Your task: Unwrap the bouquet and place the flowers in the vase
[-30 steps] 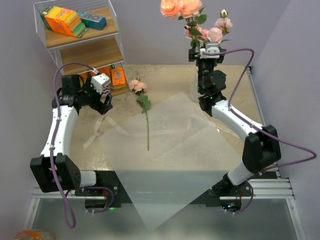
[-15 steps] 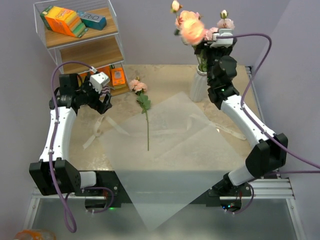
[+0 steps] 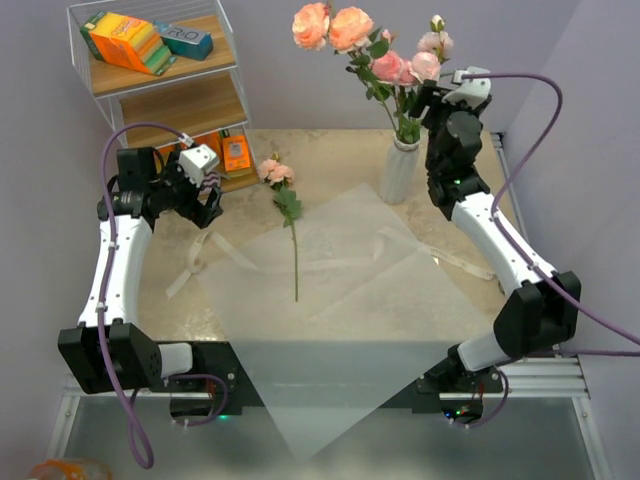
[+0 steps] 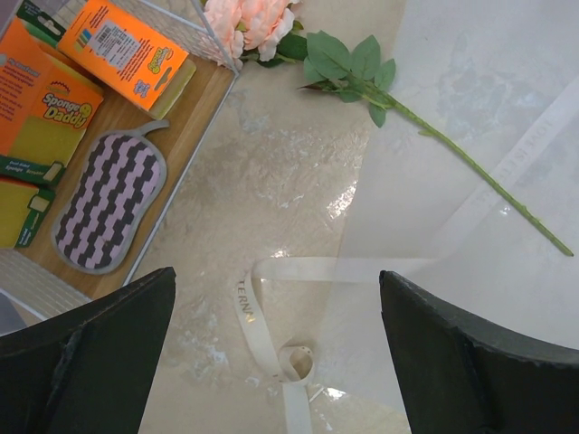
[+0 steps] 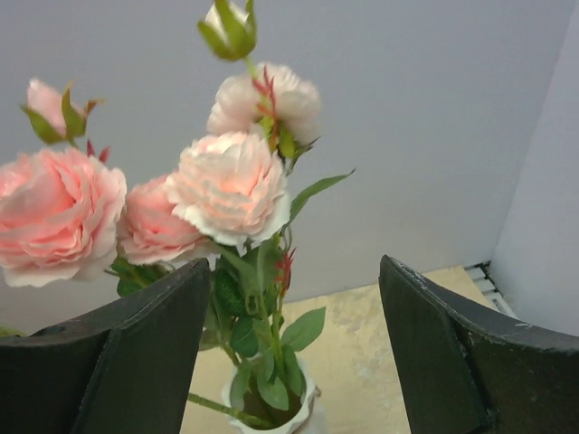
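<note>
The white ribbed vase (image 3: pixel 397 173) stands at the back right of the table, its scalloped rim (image 5: pixel 271 423) low in the right wrist view. Several pink and peach flowers (image 3: pixel 345 30) rise from it on green stems (image 5: pixel 271 298). My right gripper (image 3: pixel 432 103) hangs open just right of the blooms, its dark fingers (image 5: pixel 118 362) wide apart and gripping nothing. One loose pink rose (image 3: pixel 276 172) lies on the table, its stem (image 4: pixel 470 167) across the bouquet's flattened paper (image 3: pixel 340 270). My left gripper (image 3: pixel 208 205) hovers open over the cream ribbon (image 4: pixel 258 316).
A wire-and-wood shelf (image 3: pixel 160 75) stands at the back left, holding sponge packs (image 4: pixel 99 54) and a striped pad (image 4: pixel 113 199). Another ribbon length (image 3: pixel 455 262) trails right of the paper. The paper overhangs the table's near edge (image 3: pixel 320 420).
The right gripper, which held flowers over the vase, has let them go and drawn back to the right. The flowers now stand in the vase. The left arm barely moved.
</note>
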Available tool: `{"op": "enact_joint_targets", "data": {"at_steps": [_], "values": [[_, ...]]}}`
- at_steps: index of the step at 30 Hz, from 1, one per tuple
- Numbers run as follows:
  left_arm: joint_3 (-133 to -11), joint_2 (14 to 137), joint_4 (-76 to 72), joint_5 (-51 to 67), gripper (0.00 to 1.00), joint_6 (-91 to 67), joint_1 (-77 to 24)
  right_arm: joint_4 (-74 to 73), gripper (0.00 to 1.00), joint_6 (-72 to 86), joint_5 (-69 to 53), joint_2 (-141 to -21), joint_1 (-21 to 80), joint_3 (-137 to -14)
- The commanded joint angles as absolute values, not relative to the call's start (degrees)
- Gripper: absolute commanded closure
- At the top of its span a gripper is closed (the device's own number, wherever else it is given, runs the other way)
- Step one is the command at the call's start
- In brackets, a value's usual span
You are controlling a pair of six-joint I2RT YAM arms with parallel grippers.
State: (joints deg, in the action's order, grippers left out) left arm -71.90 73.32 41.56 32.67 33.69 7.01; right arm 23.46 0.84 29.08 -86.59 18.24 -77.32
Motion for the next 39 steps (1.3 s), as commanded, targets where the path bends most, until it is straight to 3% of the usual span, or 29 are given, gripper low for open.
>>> {"op": "enact_joint_targets", "data": {"at_steps": [1, 5, 10, 12, 15, 19, 25, 31, 39], "values": [[-72.16, 71.81, 41.75, 32.78, 0.01, 34.45, 7.47, 25.58, 0.22, 4.31, 30.77, -80.51, 18.02, -78.58], [-72.42, 71.72, 41.75, 33.05, 0.01, 34.45, 7.47, 23.74, 0.29, 5.44, 25.25, -76.47, 17.84, -77.7], [-72.33, 71.98, 41.57, 33.22, 0.01, 34.28, 7.47, 26.45, 0.88, 6.24, 13.21, -69.19, 18.02, -70.06], [-72.42, 71.98, 41.57, 33.4, 0.01, 34.19, 7.47, 25.41, 0.94, 5.72, 4.37, -68.12, 18.02, -67.68], [-72.42, 72.16, 41.48, 33.57, 0.01, 34.19, 7.38, 23.73, 0.96, 5.62, -2.96, -66.98, 17.93, -65.92], [-72.42, 72.42, 41.75, 33.84, 0.01, 34.19, 7.47, 25.57, 0.92, 8.6, -15.52, -66.88, 18.28, -63.37], [-72.25, 72.33, 42.01, 33.75, 0.01, 34.28, 7.47, 23.03, 0.94, 7.83, -23.64, -75.49, 20.99, -71.87], [-71.98, 72.07, 42.01, 33.75, 0.01, 34.01, 7.47, 20.83, 0.97, 2.47, -14.53, -85.24, 28.38, -80.49], [-71.37, 70.93, 42.45, 32.52, 0.01, 34.72, 7.47, 29.27, 1.0, 0.27, 15.95, -90.96, 30.5, -84.72]]}}
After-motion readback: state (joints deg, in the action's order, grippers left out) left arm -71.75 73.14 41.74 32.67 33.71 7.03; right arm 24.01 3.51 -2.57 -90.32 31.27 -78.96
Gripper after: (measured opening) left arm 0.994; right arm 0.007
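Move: Ahead and to the left of the empty right hand, the peach roses lean out of the vase, about 10 cm ahead, 23 cm left and slightly above. The vase itself stands about 12 cm ahead and 6 cm left, its middle some 28 cm below; the pink roses rise over it, 12 cm ahead, 4 cm left and a little higher than the hand. For the left hand, the peach roses are about 25 cm ahead, 27 cm right and 20 cm up. Backing off and up first, by nearly 10 cm, the right hand shuts its open fingers on nothing, then sinks back to its old height while sweeping some 20 cm left around the near side of the vased flowers. It turns roughly 45 degrees counter-clockwise and eases forward again, ending with closed tips left of the vase and leaves close to their right; a touch can't be made out. ##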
